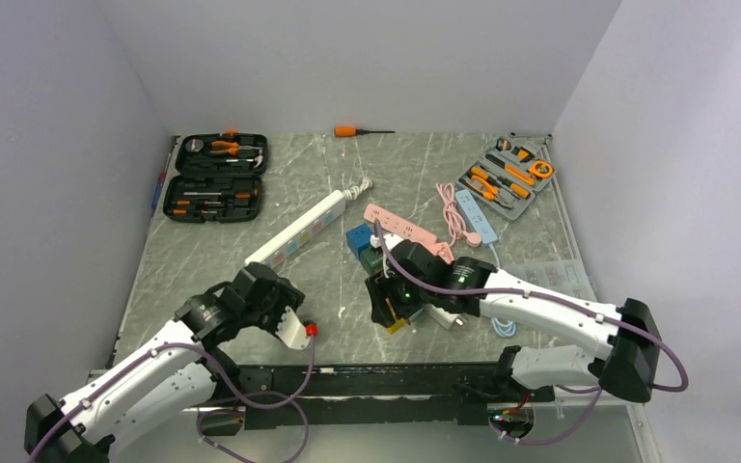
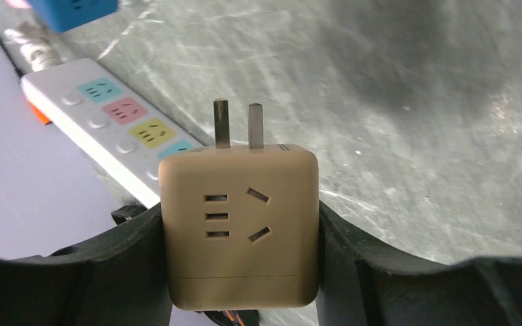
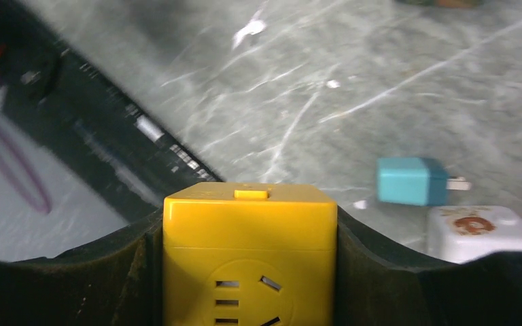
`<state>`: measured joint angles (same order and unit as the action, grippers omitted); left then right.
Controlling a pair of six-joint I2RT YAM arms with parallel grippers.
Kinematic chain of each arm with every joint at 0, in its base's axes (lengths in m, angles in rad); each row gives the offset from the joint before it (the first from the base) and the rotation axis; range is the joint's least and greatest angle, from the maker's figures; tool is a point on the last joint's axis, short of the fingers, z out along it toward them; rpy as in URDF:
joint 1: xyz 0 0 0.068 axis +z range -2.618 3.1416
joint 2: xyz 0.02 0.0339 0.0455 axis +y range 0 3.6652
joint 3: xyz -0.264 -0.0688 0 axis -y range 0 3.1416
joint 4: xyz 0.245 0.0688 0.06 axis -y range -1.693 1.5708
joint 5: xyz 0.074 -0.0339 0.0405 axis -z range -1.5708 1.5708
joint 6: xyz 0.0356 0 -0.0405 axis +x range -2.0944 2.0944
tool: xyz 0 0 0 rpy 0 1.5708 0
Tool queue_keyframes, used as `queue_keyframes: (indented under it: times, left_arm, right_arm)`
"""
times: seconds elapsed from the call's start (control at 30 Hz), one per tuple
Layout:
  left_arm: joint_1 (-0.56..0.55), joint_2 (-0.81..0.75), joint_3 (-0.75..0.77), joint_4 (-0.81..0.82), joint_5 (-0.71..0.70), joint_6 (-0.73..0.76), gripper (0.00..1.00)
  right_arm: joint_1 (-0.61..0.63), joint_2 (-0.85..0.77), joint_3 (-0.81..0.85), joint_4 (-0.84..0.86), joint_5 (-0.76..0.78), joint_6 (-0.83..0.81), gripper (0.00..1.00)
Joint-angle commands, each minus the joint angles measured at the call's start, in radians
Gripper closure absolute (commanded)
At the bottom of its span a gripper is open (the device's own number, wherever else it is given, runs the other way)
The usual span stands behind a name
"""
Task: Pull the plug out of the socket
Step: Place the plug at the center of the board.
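A tan cube plug (image 2: 238,210) sits between the black fingers (image 2: 129,251) of my left gripper (image 2: 239,231), which is shut on its two sides. Its two metal prongs (image 2: 235,125) stick out bare, in no socket. From above, this plug (image 1: 296,331) hangs low at the front left, well apart from the right arm. My right gripper (image 3: 248,238) is shut on a yellow cube socket (image 3: 248,265), its slotted face towards the camera. In the top view that gripper (image 1: 393,309) holds the yellow socket (image 1: 397,324) near the table's middle.
A long white power strip (image 1: 299,231) lies diagonally at centre left, and its coloured outlets (image 2: 109,115) show behind the plug. Pink (image 1: 400,226) and blue (image 1: 476,216) strips lie behind the right gripper. A teal cube (image 3: 411,180) and a white cube (image 3: 482,232) lie near it. Tool cases (image 1: 214,177) (image 1: 507,177) stand at the back.
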<state>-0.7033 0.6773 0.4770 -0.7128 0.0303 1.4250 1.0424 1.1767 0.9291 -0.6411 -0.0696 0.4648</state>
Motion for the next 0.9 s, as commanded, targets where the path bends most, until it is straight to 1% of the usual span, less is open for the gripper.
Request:
queue_keyframes:
  times: [0.0, 0.1, 0.23, 0.37, 0.47, 0.53, 0.7, 0.8, 0.87]
  left_arm:
    - [0.004, 0.042, 0.151, -0.006, 0.113, -0.209, 1.00]
    - [0.003, 0.039, 0.166, -0.018, 0.166, -0.216, 1.00]
    - [0.003, 0.022, 0.149, -0.020, 0.155, -0.164, 1.00]
    - [0.002, 0.006, 0.134, -0.032, 0.160, -0.152, 1.00]
    - [0.003, 0.012, 0.152, -0.089, 0.178, -0.159, 1.00]
    - [0.003, 0.012, 0.161, -0.117, 0.185, -0.163, 1.00]
    - [0.001, 0.010, 0.141, -0.088, 0.164, -0.148, 1.00]
    - [-0.001, 0.044, 0.183, -0.081, 0.173, -0.209, 1.00]
    - [-0.002, 0.082, 0.222, -0.096, 0.176, -0.244, 1.00]
  right_arm:
    - [0.001, 0.065, -0.007, 0.076, 0.287, 0.058, 1.00]
    - [0.001, 0.134, -0.035, 0.170, 0.373, 0.092, 1.00]
    - [0.001, 0.221, -0.075, 0.276, 0.471, 0.113, 1.00]
    - [0.001, 0.262, -0.121, 0.380, 0.514, 0.105, 1.00]
    - [0.001, 0.270, -0.163, 0.437, 0.531, 0.104, 1.00]
    - [-0.001, 0.283, -0.177, 0.444, 0.558, 0.124, 1.00]
    - [-0.017, 0.331, -0.194, 0.375, 0.639, 0.238, 0.87]
    - [-0.033, 0.353, -0.193, 0.303, 0.669, 0.297, 0.78]
    - [-0.050, 0.358, -0.191, 0.251, 0.691, 0.343, 0.75]
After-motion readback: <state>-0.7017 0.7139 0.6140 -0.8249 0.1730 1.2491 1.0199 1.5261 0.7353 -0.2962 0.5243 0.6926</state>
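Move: The green plug, beside which the right hand's yellow plug is being taken, stands about 20 cm straight ahead of that hand and some 14 cm below. The blue plug is about 27 cm ahead and 4 cm left, the pink plug 22 cm ahead and 13 cm right, the small teal plug 11 cm ahead and 8 cm right, all similarly low. From the left hand, the green plug lies roughly 15 cm ahead, 22 cm right and 9 cm lower. The yellow plug, still gripped by the right hand, goes down about 12 cm and forward 9 cm towards the green plug, easing some 5 cm right mostly near the end, while the wrist swings about 30 degrees clockwise. The beige plug stays in the left hand's grip as that hand lifts about 4 cm and shifts right, then settles slightly down and back. ##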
